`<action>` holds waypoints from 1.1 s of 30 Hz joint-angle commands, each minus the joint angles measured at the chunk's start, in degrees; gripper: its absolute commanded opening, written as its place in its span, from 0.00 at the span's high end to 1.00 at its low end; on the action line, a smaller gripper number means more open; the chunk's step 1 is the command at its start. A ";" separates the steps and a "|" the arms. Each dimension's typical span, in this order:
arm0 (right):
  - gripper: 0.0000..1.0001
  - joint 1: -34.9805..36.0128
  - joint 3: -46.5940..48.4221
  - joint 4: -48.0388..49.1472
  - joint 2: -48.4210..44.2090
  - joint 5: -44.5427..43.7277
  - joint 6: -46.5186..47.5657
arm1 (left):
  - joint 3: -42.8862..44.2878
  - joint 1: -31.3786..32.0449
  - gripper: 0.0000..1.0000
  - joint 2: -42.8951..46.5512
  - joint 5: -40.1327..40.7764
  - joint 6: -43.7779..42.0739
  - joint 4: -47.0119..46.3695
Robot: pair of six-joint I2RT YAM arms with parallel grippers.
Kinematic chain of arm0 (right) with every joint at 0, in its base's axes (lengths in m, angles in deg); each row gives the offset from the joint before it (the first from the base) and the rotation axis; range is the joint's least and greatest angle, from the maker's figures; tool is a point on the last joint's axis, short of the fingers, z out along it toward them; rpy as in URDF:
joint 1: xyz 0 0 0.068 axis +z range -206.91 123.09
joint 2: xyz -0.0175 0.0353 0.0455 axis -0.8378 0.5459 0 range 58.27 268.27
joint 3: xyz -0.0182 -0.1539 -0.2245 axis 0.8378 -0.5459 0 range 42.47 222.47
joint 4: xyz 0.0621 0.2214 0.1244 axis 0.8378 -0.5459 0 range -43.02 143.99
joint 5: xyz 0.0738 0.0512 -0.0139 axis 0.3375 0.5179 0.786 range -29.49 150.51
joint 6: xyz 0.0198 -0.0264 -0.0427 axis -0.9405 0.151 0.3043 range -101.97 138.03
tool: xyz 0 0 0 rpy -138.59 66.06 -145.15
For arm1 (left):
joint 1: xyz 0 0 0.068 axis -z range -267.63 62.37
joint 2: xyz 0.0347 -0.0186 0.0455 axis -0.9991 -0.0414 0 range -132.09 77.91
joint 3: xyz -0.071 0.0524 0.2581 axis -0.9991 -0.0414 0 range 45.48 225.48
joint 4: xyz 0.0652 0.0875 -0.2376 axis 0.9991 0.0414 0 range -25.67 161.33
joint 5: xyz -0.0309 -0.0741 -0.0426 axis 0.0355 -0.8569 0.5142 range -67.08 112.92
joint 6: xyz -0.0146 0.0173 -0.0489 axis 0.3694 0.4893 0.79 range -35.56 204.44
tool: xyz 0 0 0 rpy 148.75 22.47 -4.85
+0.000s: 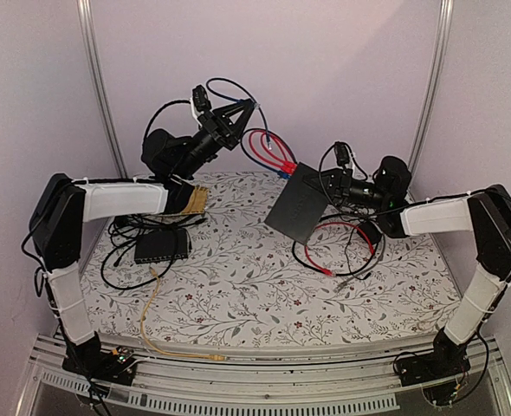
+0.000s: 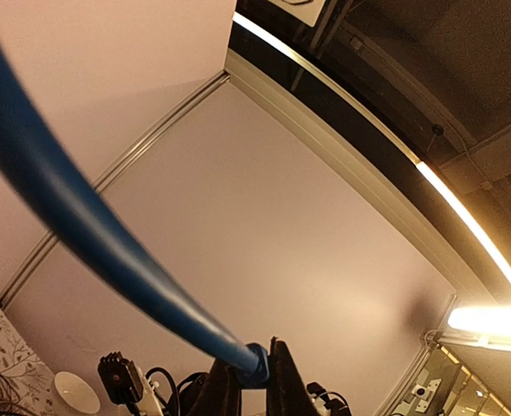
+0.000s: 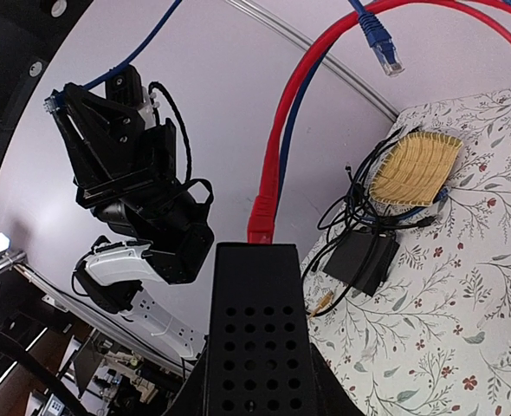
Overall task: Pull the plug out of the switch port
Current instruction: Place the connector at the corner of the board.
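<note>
My right gripper (image 1: pixel 331 191) (image 3: pixel 255 400) is shut on the flat black switch (image 1: pixel 297 208) (image 3: pixel 255 329) and holds it tilted above the table. The switch port row lies on the far edge and faces away from the right wrist camera. A red plug (image 3: pixel 261 227) (image 1: pixel 287 165) sits in that edge. A blue plug (image 3: pixel 378 42) (image 1: pixel 281 174) hangs free in the air, apart from the switch. My left gripper (image 1: pixel 249 108) (image 2: pixel 254 368) is raised high at the back, shut on the blue cable (image 2: pixel 74 217).
A dark grey box (image 1: pixel 162 246) (image 3: pixel 359 260) with a yellow cable (image 1: pixel 152 312) lies at the left among black cables (image 1: pixel 126 230). A woven mat (image 1: pixel 195 199) (image 3: pixel 414 165) lies behind it. A red cable loop (image 1: pixel 342 247) rests under the switch.
</note>
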 commanded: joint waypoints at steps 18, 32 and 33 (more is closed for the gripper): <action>0.99 1.04 5.07 1.93 5.58 -1.79 -0.21 | 12.00 1.93 0.99 -12.50 -4.05 5.56 0.11; 0.99 -1.60 -9.71 -2.92 -12.45 -6.76 3.33 | 3.45 -3.34 1.00 -8.18 0.16 3.01 -2.47; 0.99 -1.71 -9.90 -4.37 -14.33 -7.46 3.84 | 2.85 -3.36 1.00 -8.36 0.45 3.03 -2.52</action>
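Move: The left hand, pinching the freed blue connector high over the table, has the woven basket in the far-left corner about 20 cm ahead, 27 to the left and 43 below; the black box lies level with it, 28 cm left and 43 down. The switch is about 5 cm back, 10 to its right, 22 lower. From the right hand, the basket is 22 cm ahead, 43 left, 27 below; the loose red plug lies 8 back, 4 right, 27 below. Forward and down by about 6 cm each goes the left hand, bowing some 5 cm to the right before swinging back left, tipping slightly and keeping its pinch on the blue cable's connector. The right hand, still gripping the switch, lowers it about 6 cm, rolls its far side down some 10 degrees, and late on draws back and to the right, away from the left hand. ##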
